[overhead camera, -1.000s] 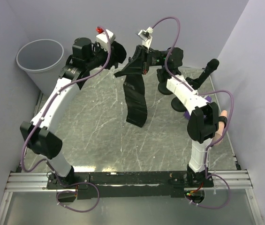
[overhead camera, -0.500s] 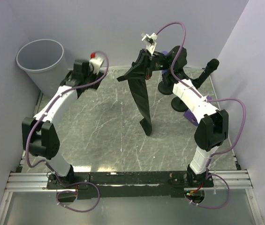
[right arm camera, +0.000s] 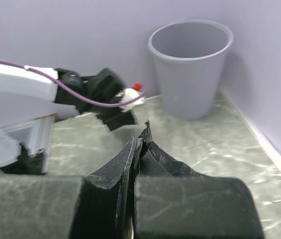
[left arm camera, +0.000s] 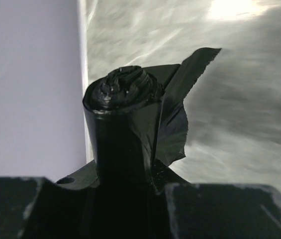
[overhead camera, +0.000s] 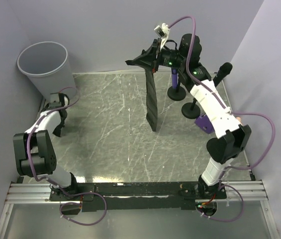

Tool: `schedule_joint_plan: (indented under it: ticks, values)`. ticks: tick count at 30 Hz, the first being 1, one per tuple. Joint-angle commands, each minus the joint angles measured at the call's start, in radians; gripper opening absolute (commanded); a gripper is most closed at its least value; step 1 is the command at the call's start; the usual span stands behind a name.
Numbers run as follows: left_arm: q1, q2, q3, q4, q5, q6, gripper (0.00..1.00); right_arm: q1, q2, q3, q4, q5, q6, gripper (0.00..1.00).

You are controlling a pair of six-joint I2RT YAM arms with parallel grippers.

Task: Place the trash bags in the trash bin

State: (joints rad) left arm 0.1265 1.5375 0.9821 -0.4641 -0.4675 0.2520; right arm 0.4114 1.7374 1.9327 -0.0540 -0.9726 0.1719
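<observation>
The light grey trash bin [overhead camera: 43,62] stands in the back left corner, seen also in the right wrist view as the trash bin [right arm camera: 190,64]. My right gripper [overhead camera: 147,59] is raised at the back middle, shut on the top of a black trash bag [overhead camera: 151,99] that hangs straight down to the table. Up close, the bag [right arm camera: 147,149] is pinched in the right gripper [right arm camera: 133,186]. My left gripper [overhead camera: 59,125] sits low at the table's left edge, below the bin. It is shut on a tight roll of black trash bags [left arm camera: 123,119] with a loose flap, held in the left gripper [left arm camera: 125,186].
Two black round-based stands [overhead camera: 176,92] and a purple object [overhead camera: 203,123] sit at the back right, beside my right arm. A black handle [overhead camera: 223,71] leans near the right wall. Lilac walls close in the left, back and right sides. The marbled tabletop [overhead camera: 110,139] spans the middle.
The left arm has pulled away from the bag, swinging down to the left edge with the roll. The right gripper has lifted and moved back; the bag now hangs straighter.
</observation>
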Motion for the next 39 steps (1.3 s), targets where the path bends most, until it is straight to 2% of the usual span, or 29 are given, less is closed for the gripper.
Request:
schedule_joint_plan:
  ticks: [1, 5, 6, 9, 12, 14, 16, 18, 21, 24, 26, 29, 31, 34, 37, 39]
  values:
    - [0.085, -0.017, -0.049, 0.134, -0.033, -0.051, 0.17, 0.027, -0.128, -0.089, 0.048, 0.143, -0.153, 0.0]
    - [0.142, 0.039, -0.068, 0.171, -0.02, -0.063, 0.49, 0.038, -0.122, -0.051, 0.01, 0.143, -0.193, 0.0]
    - [0.15, 0.042, -0.057, 0.157, -0.007, -0.072, 0.53, 0.04, -0.113, -0.028, -0.01, 0.14, -0.192, 0.0]
    - [0.151, -0.029, -0.031, 0.131, 0.074, -0.085, 0.63, 0.04, -0.087, 0.049, -0.037, 0.149, -0.183, 0.0]
    - [0.145, -0.164, -0.01, 0.084, 0.312, -0.048, 0.67, 0.044, -0.067, 0.127, -0.021, 0.132, -0.173, 0.0]
    - [0.099, -0.284, -0.036, 0.09, 0.426, -0.013, 0.7, 0.053, -0.058, 0.164, -0.027, 0.153, -0.173, 0.0]
    - [0.036, -0.412, -0.083, 0.113, 0.594, 0.045, 0.75, 0.072, -0.073, 0.164, -0.004, 0.242, -0.195, 0.0]
    - [-0.068, -0.502, -0.132, 0.165, 0.65, 0.078, 0.82, 0.093, -0.11, 0.108, 0.048, 0.355, -0.225, 0.0]
    - [-0.266, -0.534, -0.155, 0.22, 0.676, 0.081, 0.85, 0.122, -0.141, 0.042, 0.175, 0.459, -0.252, 0.0]
    - [-0.366, -0.482, -0.123, 0.274, 0.8, 0.037, 0.87, 0.122, -0.102, 0.124, 0.162, 0.352, -0.227, 0.0]
    - [-0.381, -0.453, -0.115, 0.358, 0.944, 0.044, 0.87, 0.124, -0.05, 0.242, 0.102, 0.185, -0.203, 0.0]
    - [-0.407, -0.416, -0.134, 0.54, 1.098, 0.082, 0.89, 0.122, 0.007, 0.35, 0.097, 0.059, -0.093, 0.0]
    - [-0.433, -0.351, -0.079, 0.556, 1.144, 0.104, 0.91, 0.128, 0.01, 0.333, 0.14, 0.008, -0.055, 0.0]
    - [-0.449, -0.217, 0.051, 0.535, 1.219, 0.055, 0.91, 0.147, 0.016, 0.319, 0.166, -0.067, -0.04, 0.0]
    - [-0.453, -0.16, 0.104, 0.58, 1.282, -0.005, 0.91, 0.164, 0.017, 0.322, 0.166, -0.109, -0.043, 0.0]
    - [-0.462, -0.151, 0.112, 0.582, 1.323, 0.016, 0.91, 0.167, 0.02, 0.325, 0.169, -0.13, -0.04, 0.0]
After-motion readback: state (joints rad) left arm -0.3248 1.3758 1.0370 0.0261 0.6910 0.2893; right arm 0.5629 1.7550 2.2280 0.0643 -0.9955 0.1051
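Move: The bag roll's resting spot by the table's left edge is about 5 cm left, 3 cm back and 5 cm below the left hand; the trash bin stands about 17 cm ahead, 7 cm right, 8 cm up. The trash bag hangs 48 cm to its right, 2 cm ahead, 20 cm up. From the right hand, which already holds the bag, the bin is about 40 cm left, 13 cm ahead, 32 cm below. Left hand releases the roll leftward, swings 40 cm right and up towards the bag; right lifts, draws back. ##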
